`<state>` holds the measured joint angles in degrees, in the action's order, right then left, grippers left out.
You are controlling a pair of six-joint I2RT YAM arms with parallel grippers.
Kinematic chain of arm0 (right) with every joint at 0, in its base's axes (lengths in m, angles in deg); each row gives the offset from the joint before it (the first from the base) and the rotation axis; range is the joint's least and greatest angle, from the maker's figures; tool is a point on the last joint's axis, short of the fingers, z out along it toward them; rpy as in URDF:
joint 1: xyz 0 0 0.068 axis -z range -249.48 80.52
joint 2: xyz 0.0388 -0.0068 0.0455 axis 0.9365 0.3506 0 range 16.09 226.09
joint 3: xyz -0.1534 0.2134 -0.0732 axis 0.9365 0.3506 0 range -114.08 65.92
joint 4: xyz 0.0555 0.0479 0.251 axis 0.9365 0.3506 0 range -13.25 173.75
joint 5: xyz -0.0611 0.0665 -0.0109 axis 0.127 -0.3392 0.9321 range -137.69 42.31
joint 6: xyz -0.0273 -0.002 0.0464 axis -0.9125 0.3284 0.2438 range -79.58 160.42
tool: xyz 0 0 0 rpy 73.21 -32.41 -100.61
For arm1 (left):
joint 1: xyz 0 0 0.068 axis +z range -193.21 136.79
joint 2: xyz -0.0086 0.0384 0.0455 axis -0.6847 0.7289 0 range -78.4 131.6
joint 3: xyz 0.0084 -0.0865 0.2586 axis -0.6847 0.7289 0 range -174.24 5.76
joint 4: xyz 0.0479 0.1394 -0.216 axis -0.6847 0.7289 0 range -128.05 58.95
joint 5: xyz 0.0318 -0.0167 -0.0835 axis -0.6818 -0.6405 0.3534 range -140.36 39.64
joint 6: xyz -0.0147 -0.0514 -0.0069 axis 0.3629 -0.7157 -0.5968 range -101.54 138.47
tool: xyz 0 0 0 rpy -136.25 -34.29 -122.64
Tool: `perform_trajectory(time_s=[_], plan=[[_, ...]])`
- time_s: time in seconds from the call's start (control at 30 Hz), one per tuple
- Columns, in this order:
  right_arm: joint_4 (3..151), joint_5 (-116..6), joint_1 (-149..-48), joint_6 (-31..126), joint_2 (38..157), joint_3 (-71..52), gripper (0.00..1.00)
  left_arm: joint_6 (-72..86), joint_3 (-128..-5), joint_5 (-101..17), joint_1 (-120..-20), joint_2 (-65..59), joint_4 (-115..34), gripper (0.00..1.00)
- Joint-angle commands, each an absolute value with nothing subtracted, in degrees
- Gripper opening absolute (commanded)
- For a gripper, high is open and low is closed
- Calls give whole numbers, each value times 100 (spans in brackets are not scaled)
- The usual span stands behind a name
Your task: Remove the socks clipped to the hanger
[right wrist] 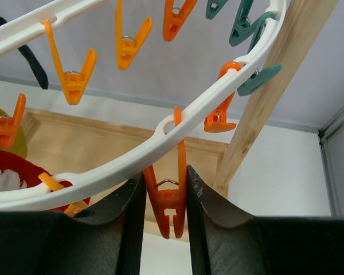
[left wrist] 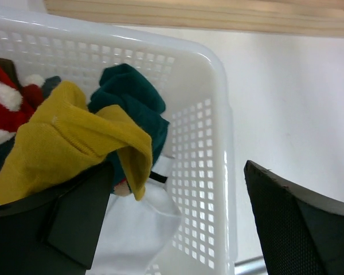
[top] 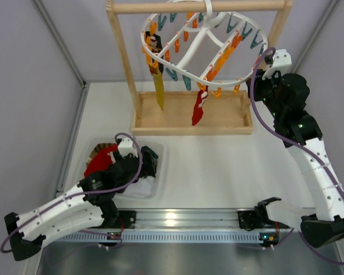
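The white hanger (top: 247,27) hangs from the wooden rack's top bar. A mustard sock (top: 159,93), a red sock (top: 198,112) and a dark sock (top: 154,47) are still clipped to it. My right gripper (top: 254,78) is raised at the ring's right edge. In the right wrist view it (right wrist: 165,186) is shut on an orange clip (right wrist: 167,200) under the ring (right wrist: 126,157), and the red sock (right wrist: 8,169) shows at the left. My left gripper (left wrist: 175,175) is open over the white basket (left wrist: 202,143), which holds mustard (left wrist: 63,143), teal (left wrist: 129,94) and red (left wrist: 3,100) socks.
The light wooden rack (top: 125,63) stands on its tray base (top: 223,123) at the back; its right post (right wrist: 266,103) is close beside my right gripper. The basket (top: 155,192) sits front left. A metal rail (top: 183,219) runs along the near edge. Grey walls enclose the table.
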<state>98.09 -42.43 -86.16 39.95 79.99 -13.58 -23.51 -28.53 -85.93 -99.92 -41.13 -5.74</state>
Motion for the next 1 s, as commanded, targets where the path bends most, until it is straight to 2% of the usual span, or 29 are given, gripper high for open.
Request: perform_trajectory(time_s=[0.0, 0.17, 0.43, 0.7, 0.8, 0.97], plan=[[9846, -3978, -8442, 3946, 8025, -1370, 17, -2083, -3238, -7613, -9972, -4219, -360, 99], [9846, -4004, -8442, 3937, 8069, -1379, 18, -2232, -3379, -7208, -10016, -4368, 36, 99], [9846, -4013, -8433, 3928, 8113, -1397, 18, -2346, -3871, -7233, -10034, -4843, 326, 99], [9863, -4013, -8416, 3910, 8139, -1388, 18, -2100, -4495, -7400, -10034, -4423, 203, 99], [9925, -4214, -8354, 3919, 8166, -1423, 18, -1558, -4496, -7226, -10025, -4194, -463, 99], [9978, -4592, -8301, 3972, 8140, -1397, 18, -608, -3996, -6024, -10025, -3772, -2919, 99]])
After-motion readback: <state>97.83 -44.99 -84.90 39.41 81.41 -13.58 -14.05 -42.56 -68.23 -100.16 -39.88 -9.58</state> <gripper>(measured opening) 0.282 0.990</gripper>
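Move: The red sock hanging from the ring is about 13 cm ahead of my left hand, 17 cm to its right and 14 cm above; the yellow sock hanging there is some 18 cm ahead, 4 cm right and 14 cm up. The loose yellow sock, already released, lies against my left finger, roughly 3 cm ahead, 4 cm left and 6 cm below. From my right hand, the red sock is about 15 cm left, 3 cm back and 8 cm lower. With its fingers already wide open, my left hand first draws back nearly 4 cm, clear of the loose yellow sock, then climbs about 10 cm out of the basket area and swings right some 5 cm towards the red sock, turning about 20 degrees clockwise. My right hand keeps its pinch on the orange clip at the ring, easing down slightly. ##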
